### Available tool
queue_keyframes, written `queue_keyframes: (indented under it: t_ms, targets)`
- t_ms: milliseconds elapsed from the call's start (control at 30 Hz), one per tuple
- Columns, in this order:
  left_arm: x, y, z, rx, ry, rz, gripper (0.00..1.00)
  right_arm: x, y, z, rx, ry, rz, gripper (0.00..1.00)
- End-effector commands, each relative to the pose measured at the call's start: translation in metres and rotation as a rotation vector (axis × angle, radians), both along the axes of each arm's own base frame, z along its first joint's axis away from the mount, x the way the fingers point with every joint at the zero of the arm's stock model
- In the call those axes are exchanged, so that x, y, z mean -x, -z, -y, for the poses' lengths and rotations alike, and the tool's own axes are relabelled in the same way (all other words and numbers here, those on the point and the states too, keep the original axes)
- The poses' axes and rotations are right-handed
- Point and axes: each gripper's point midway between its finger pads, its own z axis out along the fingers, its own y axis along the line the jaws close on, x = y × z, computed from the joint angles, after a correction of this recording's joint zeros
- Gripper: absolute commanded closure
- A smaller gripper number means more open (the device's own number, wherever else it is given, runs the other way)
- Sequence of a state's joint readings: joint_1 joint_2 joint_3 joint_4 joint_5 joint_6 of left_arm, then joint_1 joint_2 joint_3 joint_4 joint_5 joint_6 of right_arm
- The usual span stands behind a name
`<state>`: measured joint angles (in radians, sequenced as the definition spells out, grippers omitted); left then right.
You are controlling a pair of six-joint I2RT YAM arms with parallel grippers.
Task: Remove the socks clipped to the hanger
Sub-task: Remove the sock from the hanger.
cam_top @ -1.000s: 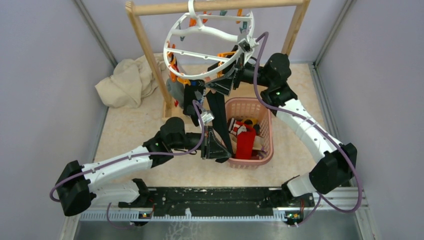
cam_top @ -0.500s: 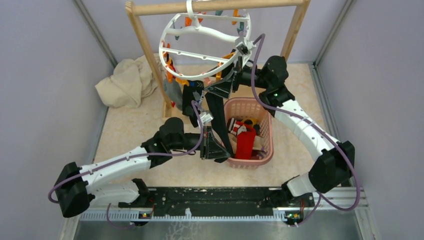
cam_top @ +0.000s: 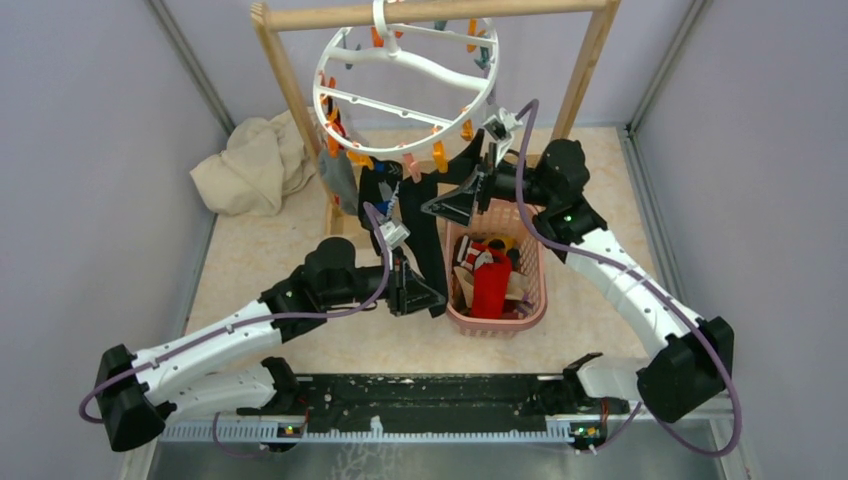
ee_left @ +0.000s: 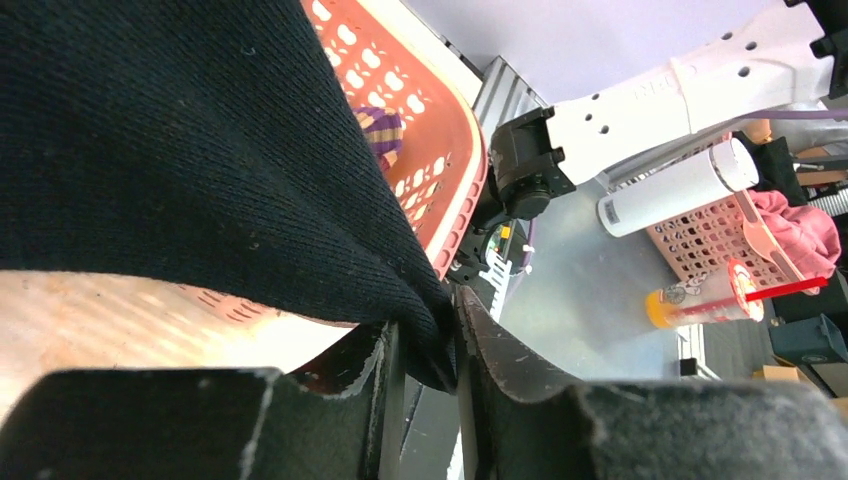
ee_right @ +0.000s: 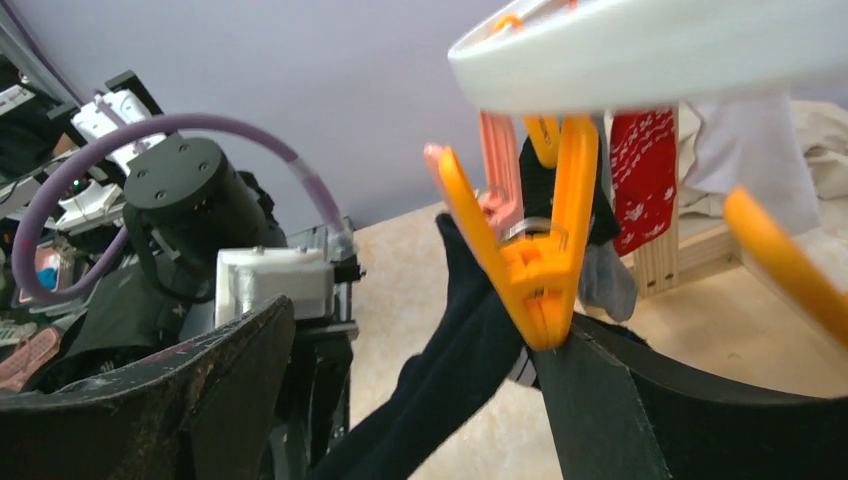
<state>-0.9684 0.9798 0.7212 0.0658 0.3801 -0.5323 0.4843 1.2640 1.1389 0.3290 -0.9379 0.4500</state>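
Observation:
The white ring hanger (cam_top: 405,85) hangs from the wooden rack, with orange clips under its rim. A long black sock (cam_top: 425,230) runs from the ring down toward the basket. Its toe (ee_left: 425,340) sits between the fingers of my left gripper (cam_top: 425,298), which is slightly open. My right gripper (cam_top: 458,185) stands wide open just below the ring. In the right wrist view the black sock (ee_right: 470,370) passes between the open fingers. An orange clip (ee_right: 535,260) rests against the right finger. Red (ee_right: 645,170), white (ee_right: 750,150) and grey (ee_right: 605,280) socks hang behind.
A pink lattice basket (cam_top: 535,300) stands right of the left gripper and holds a red sock (cam_top: 490,280) and others. The wooden rack post (cam_top: 295,110) rises behind. A beige cloth (cam_top: 250,165) lies at the back left. Grey walls close in on both sides.
The hanger ring has swung up and left and hangs more level. My right gripper has dropped away from its rim, down and right. My left arm has drawn back left with the sock.

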Motion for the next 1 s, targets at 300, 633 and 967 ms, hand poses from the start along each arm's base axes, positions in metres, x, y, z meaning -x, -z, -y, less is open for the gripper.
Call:
queue_keyframes:
  t_ms: [300,633,967]
  targets:
    - [-0.001,-0.021,-0.004,0.058,-0.001,0.049,0.72,0.035,0.057,0.012,0.037,0.007,-0.112,0.13]
    - [-0.002,-0.02,0.001,0.06,0.013,0.044,0.72,0.075,0.088,-0.013,0.069,-0.102,-0.18,0.28]
    - [-0.008,-0.023,-0.01,0.037,-0.042,0.07,0.37,0.086,0.089,-0.011,0.065,-0.129,-0.164,0.74]
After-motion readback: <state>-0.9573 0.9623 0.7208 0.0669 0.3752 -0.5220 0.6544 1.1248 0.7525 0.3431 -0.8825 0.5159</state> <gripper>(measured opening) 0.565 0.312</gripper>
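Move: From the open right hand, the stretch of black sock it will grip lies about 8 cm back, 1 cm left and 11 cm below. The orange clip is about 3 cm ahead, level sideways and 5 cm above; the pink clip holding the sock is roughly 2 cm ahead, 4 cm left and 4 cm up. The left hand already pinches the sock's lower end; that same stretch is some 4 cm ahead, 2 cm left and 3 cm above it. The right hand leaves the orange clip and sinks about 11 cm while drawing back about 8 cm along the hanging sock, dropping first and then coming back, its forward side rolling down some 15 degrees, until its wide-open fingers are around the sock just above the left fingers and close to pinch it. The left hand stays almost in place, keeping the lower end until the right fingers are closing, then opens its own fingers to let go of the sock. ##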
